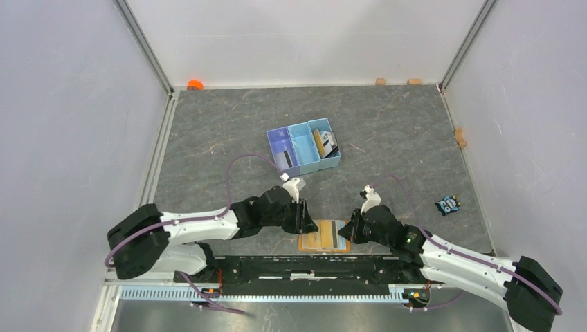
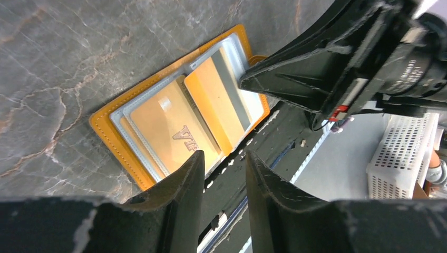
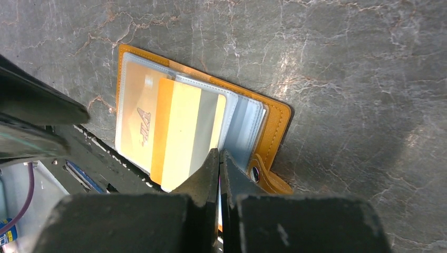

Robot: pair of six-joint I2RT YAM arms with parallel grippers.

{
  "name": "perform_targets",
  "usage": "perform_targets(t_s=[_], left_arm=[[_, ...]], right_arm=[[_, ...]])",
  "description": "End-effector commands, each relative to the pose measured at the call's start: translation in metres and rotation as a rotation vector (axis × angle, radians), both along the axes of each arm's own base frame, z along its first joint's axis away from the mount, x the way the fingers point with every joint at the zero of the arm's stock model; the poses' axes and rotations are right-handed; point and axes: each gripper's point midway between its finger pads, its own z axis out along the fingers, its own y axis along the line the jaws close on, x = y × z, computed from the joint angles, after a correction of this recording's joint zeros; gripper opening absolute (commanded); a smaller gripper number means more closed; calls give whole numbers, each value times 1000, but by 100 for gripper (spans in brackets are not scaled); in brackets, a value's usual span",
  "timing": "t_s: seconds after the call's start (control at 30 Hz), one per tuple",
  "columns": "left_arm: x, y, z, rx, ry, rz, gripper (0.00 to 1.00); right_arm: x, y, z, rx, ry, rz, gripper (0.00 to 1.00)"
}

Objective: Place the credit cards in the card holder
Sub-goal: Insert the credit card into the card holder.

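Note:
The card holder (image 1: 323, 235) lies open at the table's near edge, an orange-tan wallet with clear sleeves. In the left wrist view a gold card (image 2: 168, 126) sits in a sleeve. A yellow card with a grey stripe (image 2: 221, 105) lies over the neighbouring sleeve, its near end sticking out. My left gripper (image 2: 225, 158) hovers open over the wallet's far left part, with nothing between its fingers. My right gripper (image 3: 220, 155) is shut, its tips midway along the sleeves beside the striped card (image 3: 184, 132) and the clasp tab (image 3: 263, 176). I cannot tell whether it pinches a sleeve.
A blue three-compartment tray (image 1: 303, 146) stands mid-table, with more cards (image 1: 325, 143) in its right bin and a dark one (image 1: 284, 160) in its left. A small black-and-blue gadget (image 1: 448, 205) lies at the right. The arms' black base rail (image 1: 318, 266) runs just below the wallet.

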Motion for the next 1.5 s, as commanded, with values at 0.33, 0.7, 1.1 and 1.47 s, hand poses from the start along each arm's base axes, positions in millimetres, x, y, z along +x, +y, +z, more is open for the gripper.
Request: perform_targets(t_s=[0.33,0.7,1.1,1.47], left_arm=[[-6,-25,-28,-36,81,-32,24],[-10,-30,-44,-19,106,-52,16],[-10,-44,-51,-21,117,-81,3],[-9,-58,-49,-46,106,-104,2]], right_arm=[[2,-9,-6,-52,-1,-28,0],[1,-9,-7,-53,-1,-27,0],[0,-9,-8,-53,3,-21,0],[0,-4,-2,-27,-4,-12,0]])
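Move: The striped yellow card half in its clear sleeve has its middle about 6 cm to the left hand's right, 1 cm back and 6 cm below. The tan card lies about 5 cm to the left of that striped card, and the snap strap about 6 cm to its right and 1 cm back. From the right hand the striped card is about 3 cm left, level ahead and 1 cm below. The left fingertips come against the striped card's outer left edge and bear rightward on it, towards the sleeve. To get there the left hand sinks some 6 cm, edging rightward and slightly back, its fingers shutting from nearly half open, then slides right for about 4 cm of sideways travel in all. The right hand stays with its closed tips at the sleeve's right edge. ##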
